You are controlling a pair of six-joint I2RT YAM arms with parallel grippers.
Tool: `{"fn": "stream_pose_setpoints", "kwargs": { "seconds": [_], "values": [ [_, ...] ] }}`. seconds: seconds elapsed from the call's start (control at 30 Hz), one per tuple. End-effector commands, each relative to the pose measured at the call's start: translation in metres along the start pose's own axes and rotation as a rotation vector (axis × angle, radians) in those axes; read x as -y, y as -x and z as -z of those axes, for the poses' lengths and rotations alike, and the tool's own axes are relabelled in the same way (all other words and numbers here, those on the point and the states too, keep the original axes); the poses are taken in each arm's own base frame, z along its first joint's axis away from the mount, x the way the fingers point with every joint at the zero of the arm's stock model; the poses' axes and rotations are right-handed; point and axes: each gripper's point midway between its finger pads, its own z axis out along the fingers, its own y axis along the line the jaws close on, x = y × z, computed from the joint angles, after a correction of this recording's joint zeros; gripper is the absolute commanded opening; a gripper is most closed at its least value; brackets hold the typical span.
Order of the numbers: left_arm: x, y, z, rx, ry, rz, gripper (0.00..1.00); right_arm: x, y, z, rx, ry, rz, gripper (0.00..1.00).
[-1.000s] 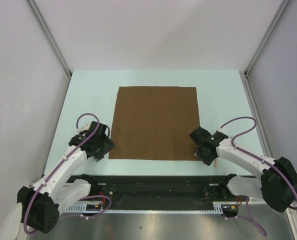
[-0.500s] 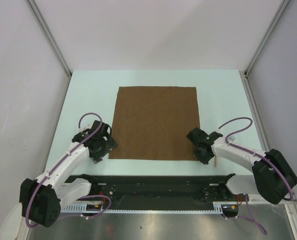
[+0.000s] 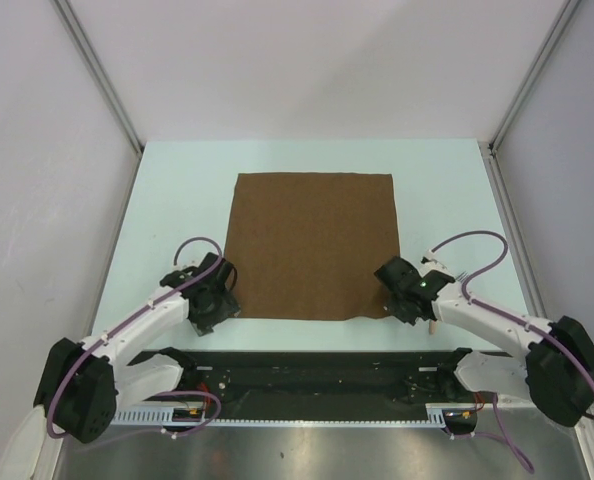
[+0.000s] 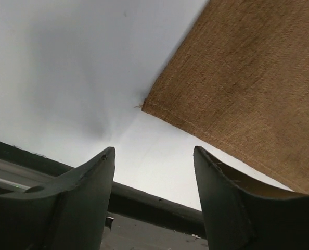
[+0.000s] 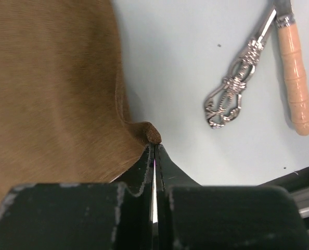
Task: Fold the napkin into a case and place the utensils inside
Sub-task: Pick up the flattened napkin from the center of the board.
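Observation:
The dark-brown napkin (image 3: 312, 240) lies flat in the middle of the table. My right gripper (image 3: 401, 304) is shut on its near right corner, and the cloth puckers into a small fold at the closed tips (image 5: 155, 145). My left gripper (image 3: 220, 306) stands open at the near left corner; in the left wrist view that corner (image 4: 146, 105) lies just ahead of the gap (image 4: 153, 152) and the right finger (image 4: 222, 198) overlaps the napkin's edge. The utensils lie just right of the right gripper: an ornate silver handle (image 5: 228, 101) and a pale tan handle (image 5: 295, 78), partly hidden from above (image 3: 432, 325).
The black rail (image 3: 307, 370) with the arm bases runs along the table's near edge, close behind both grippers. Pale walls and metal posts (image 3: 97, 75) enclose the table on the left, right and far sides.
The right gripper has shut on the napkin's near right corner, puckering it. The left gripper has moved right and nearer, up to the near left corner.

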Motion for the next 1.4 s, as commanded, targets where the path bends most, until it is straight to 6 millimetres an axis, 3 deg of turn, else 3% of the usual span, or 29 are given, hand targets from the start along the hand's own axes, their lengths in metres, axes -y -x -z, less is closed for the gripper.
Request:
{"fn": "stream_pose_setpoints", "kwargs": {
  "seconds": [0.0, 0.13, 0.23, 0.37, 0.6, 1.07, 1.1, 1.13, 1.3, 1.33, 1.37],
  "values": [
    [-0.006, -0.009, -0.006, -0.001, 0.031, 0.052, 0.63, -0.020, 0.028, 0.020, 0.088, 0.104, -0.039, 0.00],
    [-0.005, -0.007, -0.011, 0.027, 0.020, 0.084, 0.54, -0.019, 0.029, 0.022, 0.087, 0.109, -0.038, 0.00],
    [0.000, 0.010, -0.005, 0.093, 0.028, 0.092, 0.48, -0.017, 0.027, 0.021, 0.081, 0.106, -0.037, 0.00],
    [0.012, 0.031, 0.002, 0.156, 0.026, 0.093, 0.47, -0.014, 0.026, 0.020, 0.080, 0.109, -0.035, 0.00],
    [0.006, 0.021, -0.019, 0.089, 0.091, 0.085, 0.45, -0.012, 0.027, 0.023, 0.084, 0.118, -0.036, 0.00],
    [-0.014, 0.026, -0.032, 0.137, 0.143, 0.112, 0.46, -0.010, 0.025, 0.020, 0.073, 0.131, -0.032, 0.00],
    [-0.015, 0.025, -0.034, 0.132, 0.136, 0.115, 0.44, -0.010, 0.024, 0.020, 0.073, 0.134, -0.027, 0.00],
    [-0.013, 0.026, -0.037, 0.133, 0.114, 0.112, 0.36, -0.009, 0.023, 0.019, 0.071, 0.134, -0.024, 0.00],
    [0.009, 0.032, -0.036, 0.147, -0.022, 0.073, 0.12, -0.016, 0.019, 0.015, 0.063, 0.189, 0.014, 0.00],
    [0.015, 0.034, -0.033, 0.146, -0.050, 0.060, 0.00, -0.018, 0.019, 0.015, 0.064, 0.213, 0.012, 0.00],
    [0.017, 0.034, -0.032, 0.145, -0.060, 0.054, 0.00, -0.020, 0.019, 0.016, 0.067, 0.231, 0.020, 0.00]
  ]
}}
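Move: The napkin's near left corner, still flat on the board, lies about 3 cm ahead of the left gripper, some 2 cm to its left and 2 cm below. The near right corner is already pinched in the right fingers, a little off the board. The fork's handle end lies roughly 4 cm to the right of the right gripper, level with it front to back, and the spoon's handle about 8 cm to the right; both are some 2 cm lower. Sink the left gripper to the board, first drawing back a little, then sliding about 3 cm forward and slightly left onto the napkin's near left corner as the fingers narrow; shut them on it while easing farther forward. Keep the right fingers shut on their corner, raise it about 3 cm, edging forward, then let it sink by 1 cm. ##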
